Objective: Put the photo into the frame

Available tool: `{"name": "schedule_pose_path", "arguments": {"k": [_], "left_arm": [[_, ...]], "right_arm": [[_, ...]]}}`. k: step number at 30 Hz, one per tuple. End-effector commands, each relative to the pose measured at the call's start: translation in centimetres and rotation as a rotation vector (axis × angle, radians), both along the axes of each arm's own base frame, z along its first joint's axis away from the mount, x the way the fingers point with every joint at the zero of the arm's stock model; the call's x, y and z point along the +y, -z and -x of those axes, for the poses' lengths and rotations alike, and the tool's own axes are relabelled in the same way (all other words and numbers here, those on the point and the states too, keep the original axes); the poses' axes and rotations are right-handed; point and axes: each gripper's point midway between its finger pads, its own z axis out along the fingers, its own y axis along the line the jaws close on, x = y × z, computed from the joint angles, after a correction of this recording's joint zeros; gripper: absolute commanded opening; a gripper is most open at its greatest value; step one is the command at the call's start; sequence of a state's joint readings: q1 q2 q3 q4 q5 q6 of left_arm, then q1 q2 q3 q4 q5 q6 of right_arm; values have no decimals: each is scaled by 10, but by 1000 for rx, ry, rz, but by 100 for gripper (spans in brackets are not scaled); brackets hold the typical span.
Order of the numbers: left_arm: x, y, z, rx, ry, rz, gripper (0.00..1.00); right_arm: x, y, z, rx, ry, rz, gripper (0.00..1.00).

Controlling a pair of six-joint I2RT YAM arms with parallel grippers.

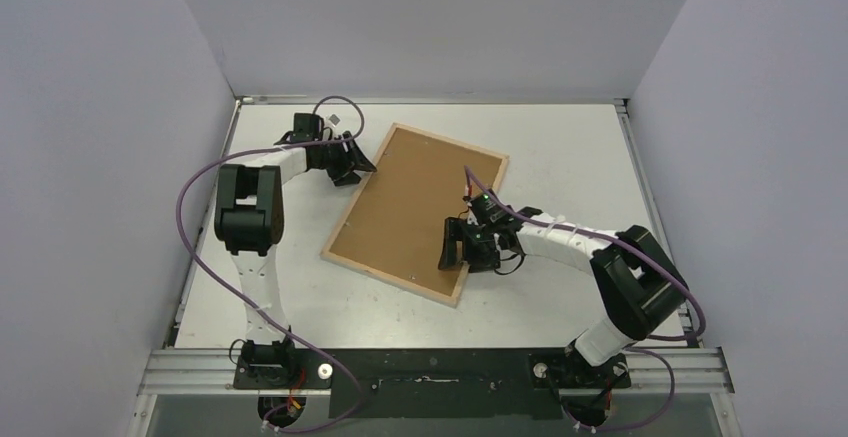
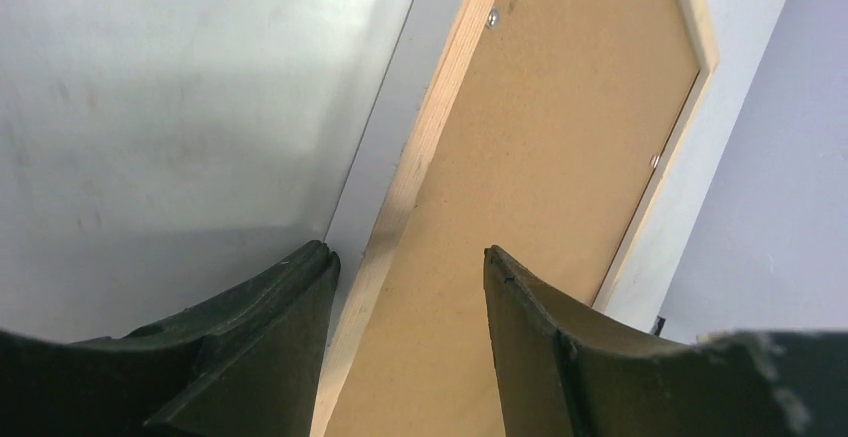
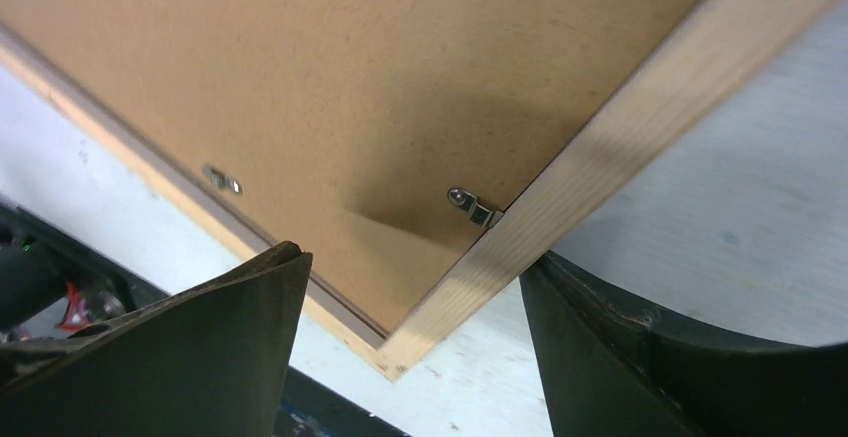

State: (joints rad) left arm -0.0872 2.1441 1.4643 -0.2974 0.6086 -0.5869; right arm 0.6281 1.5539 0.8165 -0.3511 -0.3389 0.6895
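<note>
The frame [image 1: 389,278] lies back side up in the middle of the table, its light wood rim around a brown backing board [image 1: 410,207]. The photo is hidden. My left gripper [image 1: 352,169] hangs open at the frame's far left edge; in the left wrist view its fingertips [image 2: 410,262] straddle the wood rim [image 2: 440,117] with the board [image 2: 560,137] beyond. My right gripper [image 1: 460,255] stands open over the near right corner. In the right wrist view, the corner of the rim [image 3: 620,127] sits between its fingertips [image 3: 410,262], touching the right one.
Small metal clips [image 3: 472,207] [image 3: 222,179] on the rim lie over the board's edge. Grey walls close in the table on the left, back and right. A black mounting rail [image 1: 440,382] and purple cables [image 1: 200,257] run by the arm bases.
</note>
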Motion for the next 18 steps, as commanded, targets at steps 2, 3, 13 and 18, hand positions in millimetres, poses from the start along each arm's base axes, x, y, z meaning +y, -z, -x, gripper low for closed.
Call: {"name": "schedule_pose_path", "arguments": {"k": [2,3,13,18], "left_arm": [[-58,-7,18,74,154,181,53],[-61,-5,15,69,162,182,53],[-84,-6,3,24,258,218,53],[-81,-28,5,2,279,199,53]], "right_arm": [[85,-14,-28,-146,-162,-221,79],[92,-14,-28,-150,-177,-223,79],[146,-16,-40,-194,-267,-238,81],[139,-19,-26,-178,-356,-207,82]]}}
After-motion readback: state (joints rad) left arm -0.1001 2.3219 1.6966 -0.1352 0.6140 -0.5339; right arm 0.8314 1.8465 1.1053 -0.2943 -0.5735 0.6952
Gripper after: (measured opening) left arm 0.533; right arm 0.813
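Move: At the frame's lower right rim, the right hand has the frame's middle about 14 cm ahead and 10 cm to its left; the frame's near corner lies some 11 cm back and 2 cm left. From the left hand, at the left rim, the frame's middle is roughly 11 cm back and 12 cm to the right; the far corner is about 13 cm ahead and 6 cm right. All of it lies a centimetre or so below the fingers. Sweeping left about 11 cm and drifting back a little, the open right hand keeps its outer finger against the outside of the right rim near the near corner and pushes it along, turning some 20 degrees counter-clockwise. Meanwhile the left hand travels about 8 cm forward, slowing, still straddling the left rim with its outer finger along the outside and tilting its fingers up some 15 degrees. ##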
